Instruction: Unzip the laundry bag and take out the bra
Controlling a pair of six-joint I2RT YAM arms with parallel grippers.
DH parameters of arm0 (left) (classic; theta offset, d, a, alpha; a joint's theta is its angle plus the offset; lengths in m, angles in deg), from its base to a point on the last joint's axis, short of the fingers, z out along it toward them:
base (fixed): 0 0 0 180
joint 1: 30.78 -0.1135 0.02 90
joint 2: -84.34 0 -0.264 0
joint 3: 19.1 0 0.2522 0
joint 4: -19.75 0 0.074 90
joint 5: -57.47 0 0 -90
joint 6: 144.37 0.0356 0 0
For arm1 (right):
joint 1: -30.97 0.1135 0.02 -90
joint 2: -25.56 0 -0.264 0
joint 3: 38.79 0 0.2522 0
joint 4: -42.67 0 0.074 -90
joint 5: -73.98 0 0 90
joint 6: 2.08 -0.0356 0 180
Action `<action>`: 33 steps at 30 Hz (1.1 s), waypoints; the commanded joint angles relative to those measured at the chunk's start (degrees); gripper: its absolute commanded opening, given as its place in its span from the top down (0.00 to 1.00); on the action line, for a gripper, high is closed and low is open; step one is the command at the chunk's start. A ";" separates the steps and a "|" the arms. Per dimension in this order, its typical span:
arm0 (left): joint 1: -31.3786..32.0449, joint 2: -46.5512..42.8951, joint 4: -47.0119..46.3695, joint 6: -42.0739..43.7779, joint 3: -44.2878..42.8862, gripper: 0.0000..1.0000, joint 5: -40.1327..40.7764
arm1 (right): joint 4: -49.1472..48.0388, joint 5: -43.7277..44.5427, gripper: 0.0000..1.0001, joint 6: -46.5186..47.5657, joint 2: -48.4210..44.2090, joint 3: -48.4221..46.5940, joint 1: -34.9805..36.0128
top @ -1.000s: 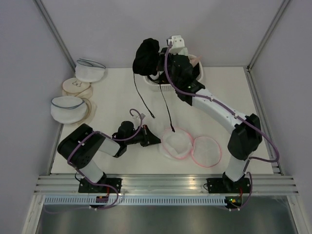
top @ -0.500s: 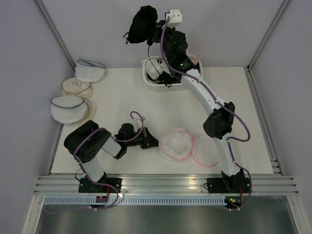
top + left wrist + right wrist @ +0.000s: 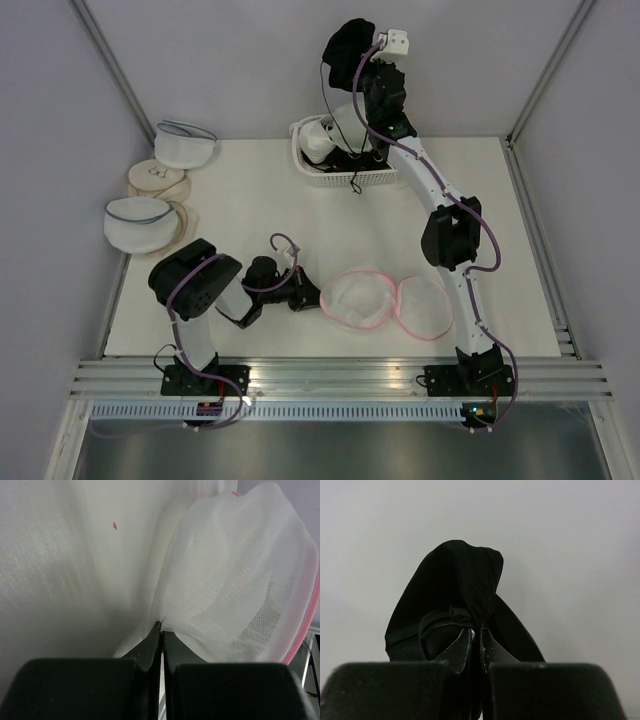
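The laundry bag (image 3: 362, 298) lies unzipped on the table, its two pink-trimmed white mesh halves spread side by side. My left gripper (image 3: 314, 298) is shut on the mesh at the left half's edge; in the left wrist view the jaws (image 3: 161, 626) pinch the white netting (image 3: 235, 590). The black bra (image 3: 350, 45) hangs high at the back, above the white basket (image 3: 372, 180), with my right gripper (image 3: 368, 62) shut on it. A thin strap (image 3: 354, 182) dangles down to the basket. In the right wrist view the padded cup (image 3: 455, 580) fills the space above the shut jaws (image 3: 476, 636).
The basket holds a white garment (image 3: 320, 135). Along the left wall lie two white mesh bags with blue-grey trim (image 3: 185, 145) (image 3: 140, 222) and a beige bra (image 3: 158, 178). Grey walls enclose the table on three sides.
My right arm has stretched out and carried the black bra rightward and farther back, above the basket; its straps have lifted off the table. The left gripper has kept hold of the bag's edge.
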 commanded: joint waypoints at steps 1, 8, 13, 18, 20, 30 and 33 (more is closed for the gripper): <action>0.15 2.57 -5.15 -2.01 -0.87 0.98 -1.74 | -4.28 0.18 1.00 -2.90 0.35 -3.19 -2.65; 0.15 3.45 -6.04 -2.54 -1.93 0.98 -2.00 | -4.28 -3.86 1.00 -4.48 1.15 -2.58 -4.68; 0.15 2.49 -2.52 -0.87 -2.72 0.98 -1.57 | -7.44 -6.50 1.00 -6.85 -1.49 -2.75 -4.85; 0.15 2.84 -2.43 -0.95 -3.07 0.98 -1.83 | -10.51 -7.82 1.00 -8.79 -4.48 -1.70 -4.77; 0.15 3.10 -2.52 -0.95 -3.07 0.98 -2.00 | -11.31 -7.99 1.00 -8.97 -5.45 -1.34 -4.68; 0.15 3.19 -2.70 -1.04 -3.16 0.98 -2.01 | -15.08 -9.05 1.00 -9.05 -7.73 -2.58 -3.71; 0.15 3.27 -2.52 -1.21 -3.33 0.98 -2.09 | -15.44 -9.22 1.00 -8.97 -8.00 -3.63 -3.45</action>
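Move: The white basket, over which the black bra is already held high, lies almost straight below the right hand, about 33 cm down and some 4 cm to its left. In it the pale green cup sits roughly 2 cm ahead of the hand and 4 cm left, and the white cup about 15 cm left, level fore and aft, both near 28 cm below. From the left hand, the basket is some 46 cm ahead, 10 cm right and slightly higher. The black bra, still pinched in the closed right fingers, is first swung about 5 cm right and a little forward, then raised some 10 cm away from the basket while the hand draws back about 5 cm, tilting its fingers roughly 15 degrees farther up and rolling left side up. The left fingers stay shut on the laundry bag's edge, nearly still. ##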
